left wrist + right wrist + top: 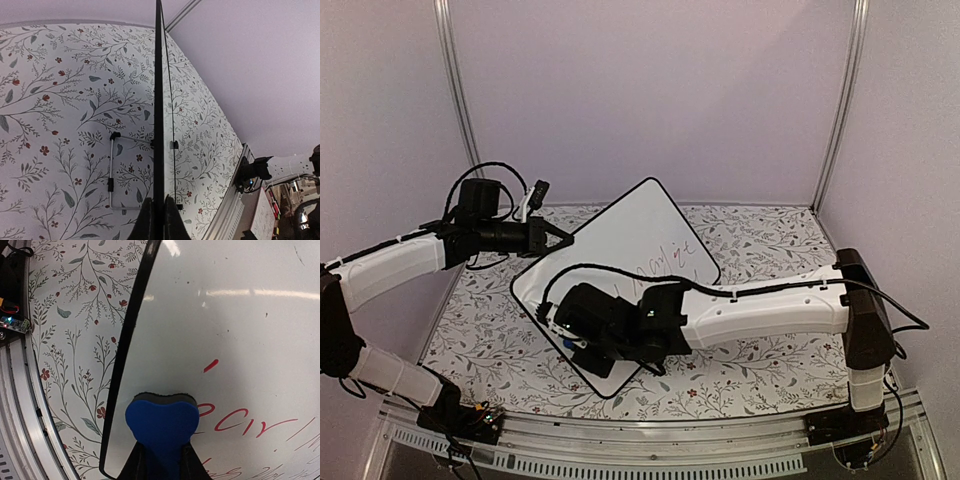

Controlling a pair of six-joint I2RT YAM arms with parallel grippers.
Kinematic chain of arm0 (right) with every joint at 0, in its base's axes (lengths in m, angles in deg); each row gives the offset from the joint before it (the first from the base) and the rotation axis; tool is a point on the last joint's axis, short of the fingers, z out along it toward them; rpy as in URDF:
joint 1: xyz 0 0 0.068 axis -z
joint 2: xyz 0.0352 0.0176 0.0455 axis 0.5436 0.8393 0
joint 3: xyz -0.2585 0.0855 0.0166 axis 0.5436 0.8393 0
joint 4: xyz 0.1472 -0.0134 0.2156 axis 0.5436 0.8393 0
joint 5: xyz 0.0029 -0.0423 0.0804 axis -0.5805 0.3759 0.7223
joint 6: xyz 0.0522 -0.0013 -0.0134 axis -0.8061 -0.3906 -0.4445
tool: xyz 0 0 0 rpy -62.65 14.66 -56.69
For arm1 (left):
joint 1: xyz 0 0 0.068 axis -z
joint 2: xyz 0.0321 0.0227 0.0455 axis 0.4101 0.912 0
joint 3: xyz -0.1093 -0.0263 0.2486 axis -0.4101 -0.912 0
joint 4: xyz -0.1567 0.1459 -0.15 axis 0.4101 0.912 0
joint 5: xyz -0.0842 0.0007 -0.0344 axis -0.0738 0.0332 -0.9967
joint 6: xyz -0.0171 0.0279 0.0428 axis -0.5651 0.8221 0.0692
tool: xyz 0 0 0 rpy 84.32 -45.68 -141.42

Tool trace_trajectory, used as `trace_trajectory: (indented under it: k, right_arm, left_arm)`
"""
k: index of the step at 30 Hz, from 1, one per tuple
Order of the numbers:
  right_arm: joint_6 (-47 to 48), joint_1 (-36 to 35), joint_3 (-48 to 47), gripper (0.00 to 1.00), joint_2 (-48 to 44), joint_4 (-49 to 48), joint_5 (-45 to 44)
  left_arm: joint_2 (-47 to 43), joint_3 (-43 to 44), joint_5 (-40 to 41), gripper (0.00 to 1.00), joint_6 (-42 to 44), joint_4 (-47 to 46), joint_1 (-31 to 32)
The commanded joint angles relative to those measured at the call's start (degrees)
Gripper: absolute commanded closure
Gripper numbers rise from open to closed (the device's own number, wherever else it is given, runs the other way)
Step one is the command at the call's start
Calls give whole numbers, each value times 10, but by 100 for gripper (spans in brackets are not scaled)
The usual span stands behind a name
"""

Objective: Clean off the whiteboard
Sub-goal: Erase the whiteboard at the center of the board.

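Observation:
The whiteboard (638,228) stands tilted on one corner over the table, white with a black rim, with handwriting (665,263) across its middle. My left gripper (561,238) is shut on its left rim; in the left wrist view the board shows edge-on as a black line (159,100) running up from the gripper (160,222). My right gripper (162,466) is shut on a blue eraser (162,421), whose dark felt presses on the board's face (230,325) near the rim, just left of the red writing (240,423). In the top view that gripper (570,336) lies over the board's lower left part.
A floral cloth (760,240) covers the table. A metal rail (650,432) runs along the near edge. Frame posts (457,100) and pale walls close in the back and sides. The board's wire stand (111,170) sticks out behind it.

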Motion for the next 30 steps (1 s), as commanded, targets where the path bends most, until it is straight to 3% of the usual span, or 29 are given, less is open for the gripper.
trace_trajectory:
  k: [1,12,30]
  right_arm:
    - [-5,-1,7,97,-23,27,-2]
    - [4,34,-44,96,-47,-10,21]
    - [-43,62,-85,96,3,3,104]
  left_arm:
    - [-2,6,-4,100,8,-5,9]
    - [-2,6,-4,100,8,-4,8]
    - [-3,7,-5,100,8,-5,8]
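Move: The right hand holds the blue eraser on the low-left part of the sloping whiteboard. The upper edge, where the left gripper pinches it, lies about 16 cm ahead, 3 cm left and 9 cm higher. The board's left corner is some 6 cm ahead, 12 cm left and 8 cm up; the board's centre is 12 cm ahead, 7 cm right and a touch lower. Leftover red writing sits 6 cm ahead, 5 cm right, 7 cm lower. For the left hand the held edge is between its fingers. Eraser still pinched and starting against the board face, the right hand carries it up the slope towards the upper edge held by the left gripper: after a brief pause it rises about 7 cm while going some 4.5 cm forward, quickest midway, its left side tilting up by 10 to 15 degrees. The climb looks steeper than the board, so the eraser seems to come off its face. The left hand keeps the edge pinched, motionless. ##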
